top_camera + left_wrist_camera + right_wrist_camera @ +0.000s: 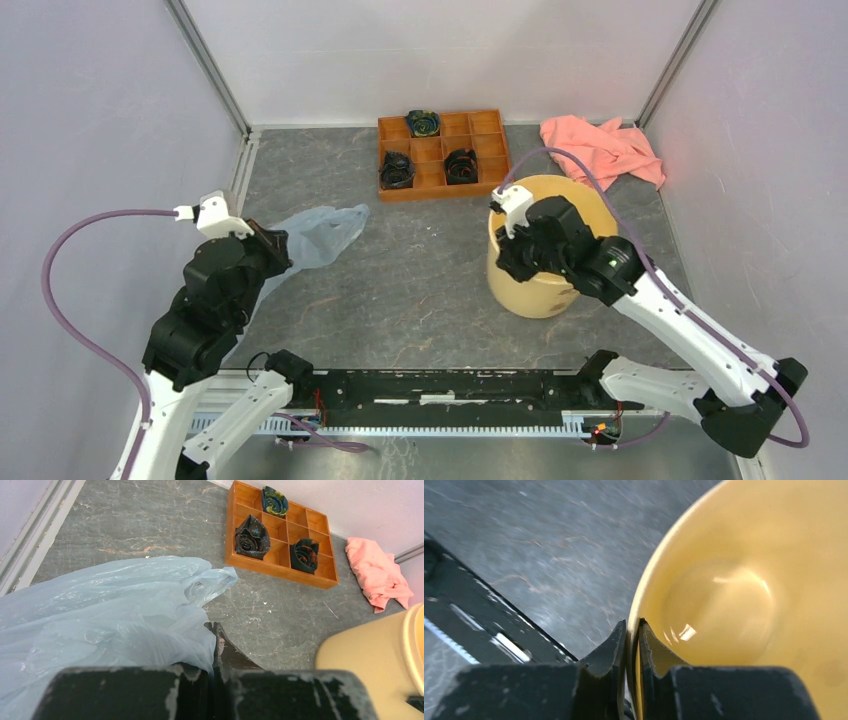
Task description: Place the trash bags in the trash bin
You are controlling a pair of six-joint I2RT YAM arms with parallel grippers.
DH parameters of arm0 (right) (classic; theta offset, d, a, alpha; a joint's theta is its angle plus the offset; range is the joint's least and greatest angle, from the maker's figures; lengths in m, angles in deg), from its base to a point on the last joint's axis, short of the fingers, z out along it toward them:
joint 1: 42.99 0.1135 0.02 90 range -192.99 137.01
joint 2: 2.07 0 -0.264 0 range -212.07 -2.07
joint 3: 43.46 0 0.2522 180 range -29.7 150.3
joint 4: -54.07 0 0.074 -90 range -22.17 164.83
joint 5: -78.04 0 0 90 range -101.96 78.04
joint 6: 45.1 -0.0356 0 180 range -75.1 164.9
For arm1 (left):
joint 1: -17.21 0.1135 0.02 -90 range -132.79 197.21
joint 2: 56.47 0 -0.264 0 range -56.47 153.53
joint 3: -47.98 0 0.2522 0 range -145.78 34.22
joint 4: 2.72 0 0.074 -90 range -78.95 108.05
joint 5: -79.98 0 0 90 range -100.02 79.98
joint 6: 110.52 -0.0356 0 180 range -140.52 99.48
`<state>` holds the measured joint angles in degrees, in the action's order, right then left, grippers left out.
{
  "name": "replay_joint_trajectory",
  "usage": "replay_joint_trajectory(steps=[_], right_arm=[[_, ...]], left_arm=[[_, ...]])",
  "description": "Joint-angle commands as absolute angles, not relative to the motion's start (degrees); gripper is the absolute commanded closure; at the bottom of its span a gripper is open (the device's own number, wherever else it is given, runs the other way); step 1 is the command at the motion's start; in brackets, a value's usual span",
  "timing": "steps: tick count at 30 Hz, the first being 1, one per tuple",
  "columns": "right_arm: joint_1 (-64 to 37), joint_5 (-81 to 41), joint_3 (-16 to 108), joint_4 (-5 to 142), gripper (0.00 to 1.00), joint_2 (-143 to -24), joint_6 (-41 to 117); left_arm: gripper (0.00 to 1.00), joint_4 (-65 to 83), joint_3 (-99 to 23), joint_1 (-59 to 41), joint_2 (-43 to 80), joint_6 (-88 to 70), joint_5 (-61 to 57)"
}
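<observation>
The trash bag (322, 233) is a thin pale blue plastic bag, held up above the table left of centre. My left gripper (276, 247) is at its near end and shut on a fold of it. In the left wrist view the trash bag (115, 610) billows over the left finger of the left gripper (216, 630). The trash bin (540, 288), a pale yellow bucket, stands upright on the right. My right gripper (503, 238) is at its left rim. In the right wrist view the right gripper (631, 626) is shut on the rim of the trash bin (724, 580), one finger inside and one outside.
An orange-brown compartmented tray (440, 193) with dark rolled items sits at the back centre, also seen as the tray (278, 569) in the left wrist view. A salmon-pink cloth (602, 150) lies at the back right, behind the bin. White walls close in the table on three sides.
</observation>
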<state>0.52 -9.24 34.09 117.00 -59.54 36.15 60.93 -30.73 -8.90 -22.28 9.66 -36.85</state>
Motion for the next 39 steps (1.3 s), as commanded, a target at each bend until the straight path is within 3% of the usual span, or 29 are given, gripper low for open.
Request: replay_joint_trajectory(steps=[1,11,23,34,39], right_arm=[[2.29,-27.03,33.51,102.75,0.95,-63.28,34.74],[20.75,-23.39,39.1,99.0,0.95,-74.74,36.41],[29.5,-22.61,40.38,94.24,0.89,-78.91,35.54],[29.52,-8.7,47.01,93.67,0.31,-71.58,36.29],[28.57,-1.44,48.87,89.79,0.14,-70.64,37.25]], left_arm=[[0.98,61.23,-34.23,-8.8,-23.6,10.15,-36.77],[0.98,63.13,-37.43,-8.89,-23.79,12.52,-36.32],[0.98,61.78,-44.46,-8.88,-19.32,9.71,-37.64],[0.98,58.9,-47.73,-8.84,-18.22,8.76,-37.26],[0.98,57.02,-51.53,-8.89,-16.64,8.19,-36.12]])
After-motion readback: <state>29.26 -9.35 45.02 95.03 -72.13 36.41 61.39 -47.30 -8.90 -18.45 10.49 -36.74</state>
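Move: The right gripper already pinches the near-left rim of the trash bin, whose middle lies about 8 cm ahead, 9 cm right and 12 cm below it. The loose end of the blue trash bag it is to be brought to is roughly 33 cm left, 9 cm ahead and 8 cm lower. The wooden tray stands some 36 cm ahead and 11 cm left, 22 cm down. From the left gripper the bin is about 48 cm right, 9 cm ahead, 20 cm down. Keep the right gripper shut on the rim and drag the bin about 20 cm left, curving some 11 cm back towards the base while turning nearly 40 degrees counter-clockwise; then open the fingers, let go of the rim and rise about 8 cm, easing slightly forward. Meanwhile lift the still-held bag with the left gripper about 10 cm, tipping its fingers up some 10 degrees. ##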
